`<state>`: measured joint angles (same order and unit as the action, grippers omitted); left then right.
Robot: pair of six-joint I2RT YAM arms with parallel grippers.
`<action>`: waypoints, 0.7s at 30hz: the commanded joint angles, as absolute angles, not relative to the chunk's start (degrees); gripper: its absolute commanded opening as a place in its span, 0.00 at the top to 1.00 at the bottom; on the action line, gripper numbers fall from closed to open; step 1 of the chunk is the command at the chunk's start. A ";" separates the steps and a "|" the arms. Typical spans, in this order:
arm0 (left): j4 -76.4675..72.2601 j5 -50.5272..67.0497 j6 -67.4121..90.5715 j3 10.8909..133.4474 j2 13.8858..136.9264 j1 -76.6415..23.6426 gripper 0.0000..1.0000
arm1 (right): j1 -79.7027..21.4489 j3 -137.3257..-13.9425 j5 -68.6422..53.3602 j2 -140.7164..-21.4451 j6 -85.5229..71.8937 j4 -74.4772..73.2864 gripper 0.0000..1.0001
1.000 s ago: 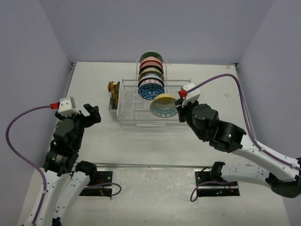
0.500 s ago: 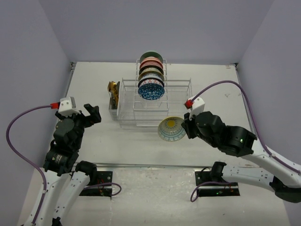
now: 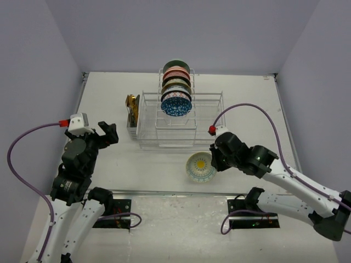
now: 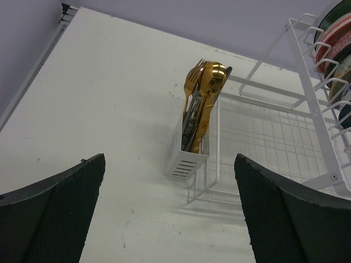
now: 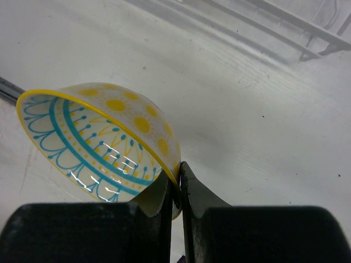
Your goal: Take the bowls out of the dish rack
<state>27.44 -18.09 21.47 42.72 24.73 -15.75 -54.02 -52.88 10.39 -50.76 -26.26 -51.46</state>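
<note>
A white wire dish rack (image 3: 147, 125) stands at the table's middle, with several bowls (image 3: 176, 102) on edge in its upright slots at the back; their rims (image 4: 334, 33) show at the right edge of the left wrist view. My right gripper (image 3: 215, 161) is shut on the rim of a yellow-and-teal patterned bowl (image 3: 200, 167) (image 5: 104, 142), well above the table in front of the rack's right end. In the right wrist view the rim sits pinched between the fingertips (image 5: 180, 183), the bowl tilted. My left gripper (image 3: 108, 133) hangs open left of the rack, nothing between its pads (image 4: 274, 213).
A small white utensil holder with gold cutlery (image 3: 132, 109) (image 4: 198, 109) hangs on the rack's left end. Grey walls close in the table on three sides. A metal rail (image 3: 164, 193) runs along the near edge by the arm bases.
My right gripper has carried the yellow-and-teal bowl out of the rack, toward the near edge and down towards the table. The left arm has stayed still.
</note>
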 commanded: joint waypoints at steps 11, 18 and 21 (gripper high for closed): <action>25.58 -16.61 20.39 42.63 22.94 -15.38 0.00 | -37.09 -39.82 -2.90 -67.67 -35.33 -32.62 1.00; 25.58 -16.61 20.39 42.54 22.85 -15.47 0.00 | -36.83 -34.54 -8.18 -71.54 -37.96 -25.40 1.00; 25.58 -16.35 20.39 42.45 23.12 -15.47 0.00 | -36.74 -33.31 -7.03 -71.46 -38.49 -25.49 1.00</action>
<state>27.44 -17.45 21.47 42.72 23.20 -15.75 -36.84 -35.27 -7.88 -70.57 -37.19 -26.92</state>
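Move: The right hand already holds the yellow bowl by its right rim; the bowl's middle is about 5 cm to the hand's left, 1 cm back and 2 cm lower. The bare table spot it is going to lies about 2 cm ahead, 6 cm left and 18 cm below. From the hand, the rack's front edge is roughly 12 cm ahead, 12 cm left and 17 cm below; the blue bowl is some 19 cm ahead, 14 cm left and 6 cm above. From the left hand, that spot is about 34 cm right, 7 cm back and 28 cm below. Down towards the bare table in front of the dish rack, fast at first and then easing off, the right hand lowers the yellow bowl about 13 cm while edging slightly forward. It drifts a little right, then comes back left by some 3 cm. The wrist tips the fingers about 25 degrees further down and turns somewhat clockwise, levelling the bowl; the shut fingers keep their pinch on its rim. ##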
